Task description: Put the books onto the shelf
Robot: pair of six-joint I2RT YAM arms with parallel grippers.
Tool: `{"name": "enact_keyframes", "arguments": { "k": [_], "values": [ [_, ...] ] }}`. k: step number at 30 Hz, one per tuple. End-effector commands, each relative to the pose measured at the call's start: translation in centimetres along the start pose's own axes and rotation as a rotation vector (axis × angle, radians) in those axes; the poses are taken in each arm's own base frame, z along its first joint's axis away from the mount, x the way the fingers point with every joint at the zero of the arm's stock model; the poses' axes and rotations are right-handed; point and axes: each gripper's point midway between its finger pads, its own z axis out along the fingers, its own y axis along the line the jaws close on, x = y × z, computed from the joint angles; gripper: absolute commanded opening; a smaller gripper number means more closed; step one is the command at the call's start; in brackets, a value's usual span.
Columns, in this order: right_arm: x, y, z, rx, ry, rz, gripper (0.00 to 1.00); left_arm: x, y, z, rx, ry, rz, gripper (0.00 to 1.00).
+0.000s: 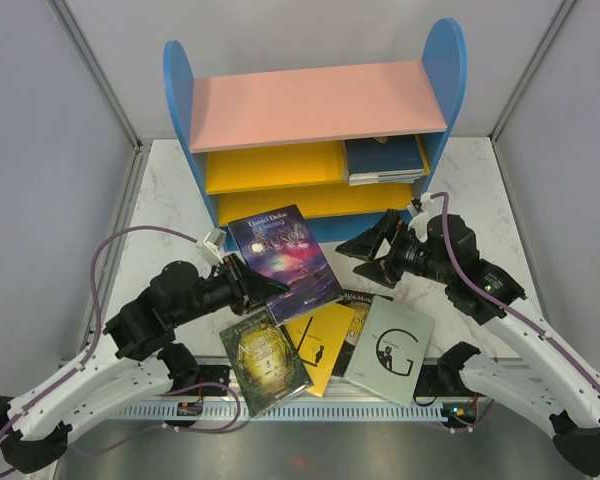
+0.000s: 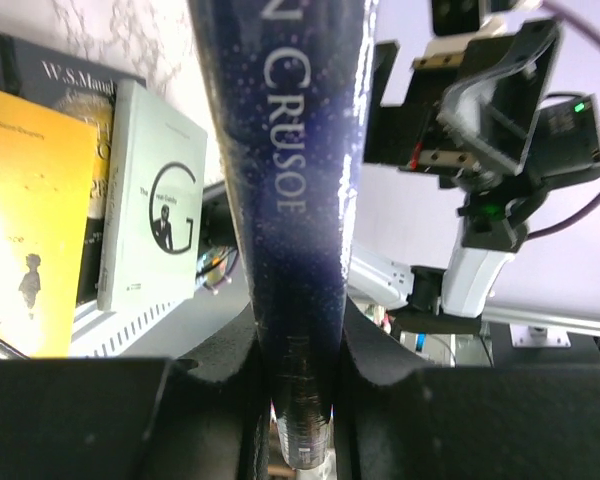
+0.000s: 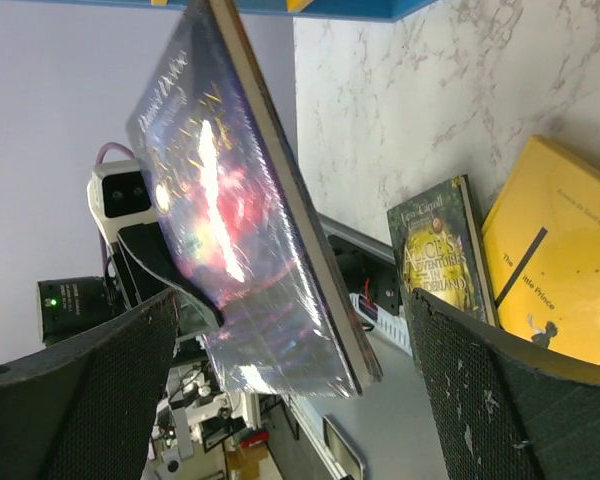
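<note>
My left gripper (image 1: 268, 286) is shut on the lower left edge of the purple fantasy book (image 1: 283, 252) and holds it tilted above the table in front of the shelf (image 1: 315, 105). In the left wrist view its dark spine (image 2: 300, 180) runs up from between the fingers (image 2: 380, 370). My right gripper (image 1: 367, 247) stands open just right of that book. In the right wrist view the book's glossy cover (image 3: 230, 210) hangs between the spread fingers (image 3: 510, 400) without touching them. A green-gold book (image 1: 263, 360), a yellow one (image 1: 323, 345), a black one (image 1: 358, 300) and a pale grey "G" book (image 1: 390, 350) lie at the near edge.
A small stack of dark and light blue books (image 1: 384, 160) lies flat at the right end of the upper yellow shelf board (image 1: 270, 168). The lower yellow board (image 1: 280, 205) shows no books. Grey walls close in both sides of the marble table (image 1: 170, 200).
</note>
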Motion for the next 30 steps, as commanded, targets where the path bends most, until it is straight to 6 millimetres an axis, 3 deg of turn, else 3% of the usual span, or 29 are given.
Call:
{"name": "enact_keyframes", "arguments": {
  "k": [1, 3, 5, 8, 14, 26, 30],
  "values": [
    [0.8, 1.0, 0.7, -0.062, -0.003, 0.019, 0.98, -3.4, -5.9, -3.0, 0.172, -0.185, 0.059, 0.02],
    [2.4, 0.7, 1.7, -0.055, 0.026, 0.034, 0.98, -3.7, -5.8, -3.8, 0.171, -0.213, 0.06, 0.02],
    [4.2, 1.6, 2.5, -0.093, 0.063, 0.04, 0.98, -4.5, -6.0, -4.5, 0.184, -0.26, 0.055, 0.02],
    [5.2, 3.0, 3.3, -0.153, 0.06, 0.057, 0.98, -4.8, -6.3, -5.0, 0.199, -0.284, 0.05, 0.02],
    [3.4, 6.2, 2.8, -0.288, -0.066, 0.097, 0.95, -4.7, -6.2, -5.5, 0.211, -0.291, 0.044, 0.02],
    [4.2, 11.6, 4.0, -0.474, -0.049, 0.143, 0.71, -4.4, -5.3, -4.5, 0.194, -0.268, 0.033, 0.02],
    [4.1, 13.0, 3.3, -0.508, -0.055, 0.128, 0.49, -4.3, -4.6, -4.0, 0.162, -0.257, 0.031, 0.02]
  ]
}}
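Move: The left gripper already holds the purple book; the book's middle is about 5 cm ahead of that hand and 2 cm right. The bookcase's middle is some 27 cm ahead and 5 cm right, a little below. From the right hand the purple book's middle lies roughly 13 cm left, level fore and aft and in height. Well below, about 25 cm down, the yellow book lies 9 cm back and 7 cm left, the grey-green one 11 cm back and 8 cm right. Bring the open right gripper about 10 cm left to the purple book's right edge, dipping back and down first, then rising and easing forward again, rolling its left side up some 15 degrees and closing about halfway around the page edge near the near corner. Meanwhile carry the book left and up a few centimetres in the left gripper, turning it slightly counter-clockwise without loosening the hold. ##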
